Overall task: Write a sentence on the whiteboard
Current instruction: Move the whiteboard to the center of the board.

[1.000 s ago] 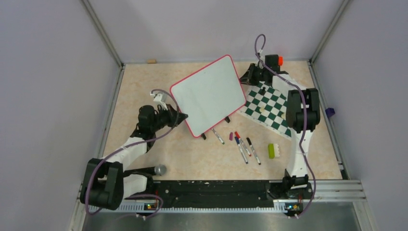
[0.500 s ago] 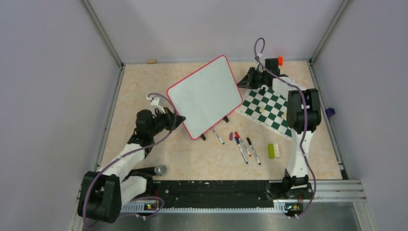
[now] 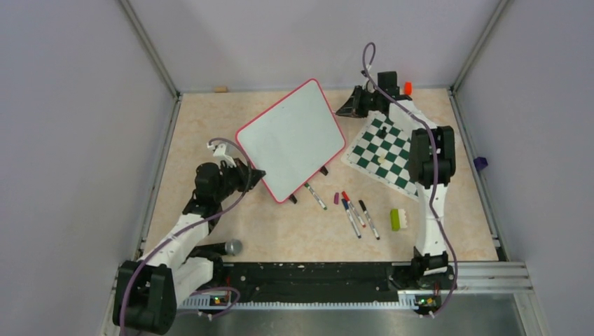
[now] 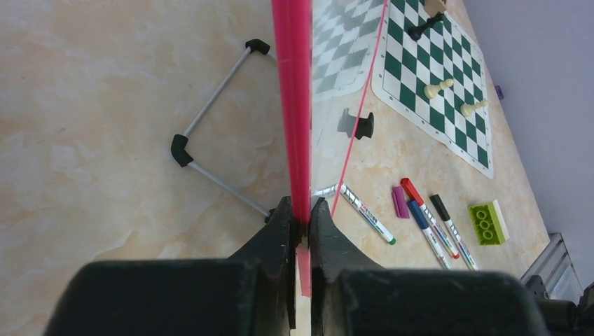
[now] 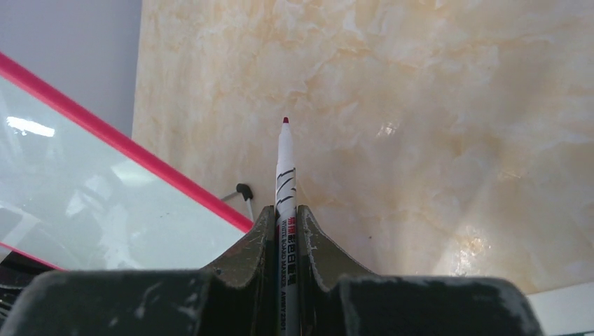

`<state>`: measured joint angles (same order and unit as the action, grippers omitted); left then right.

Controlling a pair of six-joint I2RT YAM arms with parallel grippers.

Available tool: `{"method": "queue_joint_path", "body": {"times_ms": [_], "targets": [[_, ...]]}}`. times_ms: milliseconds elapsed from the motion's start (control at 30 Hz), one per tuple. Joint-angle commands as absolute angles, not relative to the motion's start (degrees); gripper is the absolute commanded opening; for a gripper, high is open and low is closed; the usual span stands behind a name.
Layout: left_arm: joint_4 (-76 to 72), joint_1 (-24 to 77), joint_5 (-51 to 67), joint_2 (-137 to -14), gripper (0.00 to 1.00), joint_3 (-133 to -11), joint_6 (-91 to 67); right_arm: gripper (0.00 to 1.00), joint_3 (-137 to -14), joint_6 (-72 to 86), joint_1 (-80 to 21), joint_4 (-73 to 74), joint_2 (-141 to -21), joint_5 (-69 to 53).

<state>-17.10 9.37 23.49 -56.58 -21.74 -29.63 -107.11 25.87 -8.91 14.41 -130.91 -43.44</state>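
The whiteboard (image 3: 291, 140) stands tilted at the table's middle, a glossy white face with a red-pink rim (image 4: 293, 105). No sentence shows on its face. My left gripper (image 3: 252, 176) is shut on the rim at the board's near left corner; in the left wrist view the black fingers (image 4: 280, 231) pinch the rim edge-on. My right gripper (image 3: 348, 108) is just off the board's far right edge, shut on a white marker (image 5: 285, 161) whose bare red tip points away over the table. In the right wrist view the whiteboard (image 5: 84, 189) lies left of the marker and apart from it.
A green-and-white chess mat (image 3: 385, 157) with a few pieces lies right of the board. Several capped markers (image 3: 354, 213), a purple cap (image 3: 336, 198) and a green brick (image 3: 396, 220) lie near it. A microphone (image 3: 228, 247) rests by the left base. The board's wire stand (image 4: 210, 91) rests on the table behind it.
The left gripper has drawn the whiteboard leftward and a little nearer. The right gripper with the marker has moved left along the back of the table.
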Motion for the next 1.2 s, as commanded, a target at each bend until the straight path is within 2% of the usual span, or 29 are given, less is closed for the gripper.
{"method": "queue_joint_path", "body": {"times_ms": [0, 400, 733, 1000, 1167], "targets": [[-11.83, 7.66, 12.95, -57.10, 0.00, -20.83, -26.00, 0.00, -113.96, 24.18, -9.51, 19.05, -135.66, -45.15], [-12.14, 7.47, 13.47, -64.12, 0.00, -23.50, -23.33, 0.00, -117.81, 21.33, -11.42, 22.79, -138.00, -55.08], [-12.77, 7.38, 20.42, -78.88, 0.00, -30.99, -20.63, 0.00, -104.77, 23.98, -10.06, 14.95, -128.25, -57.76], [-15.94, 7.55, 34.19, -88.23, 0.00, -37.64, -15.98, 0.00, -93.41, 27.65, -8.09, 6.07, -120.56, -58.50], [-15.66, 9.77, 36.19, -93.01, 0.00, -41.98, -14.86, 0.00, -87.84, 28.35, -6.15, 3.88, -116.32, -57.58]]}}
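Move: The whiteboard, its left edge already pinched by the left hand, has its middle about 11 cm ahead and 10 cm right of that hand, at about its height. From the marker-holding right hand, close by the right edge, that middle is some 9 cm back and 14 cm left. The chessboard lies about 11 cm back and 20 cm right of the right hand; the green marker about 7 cm back and 17 cm right of the left. Still pinching the whiteboard, left hand goes 6 cm forward, turning clockwise; right hand dips, then goes 7 cm right. ##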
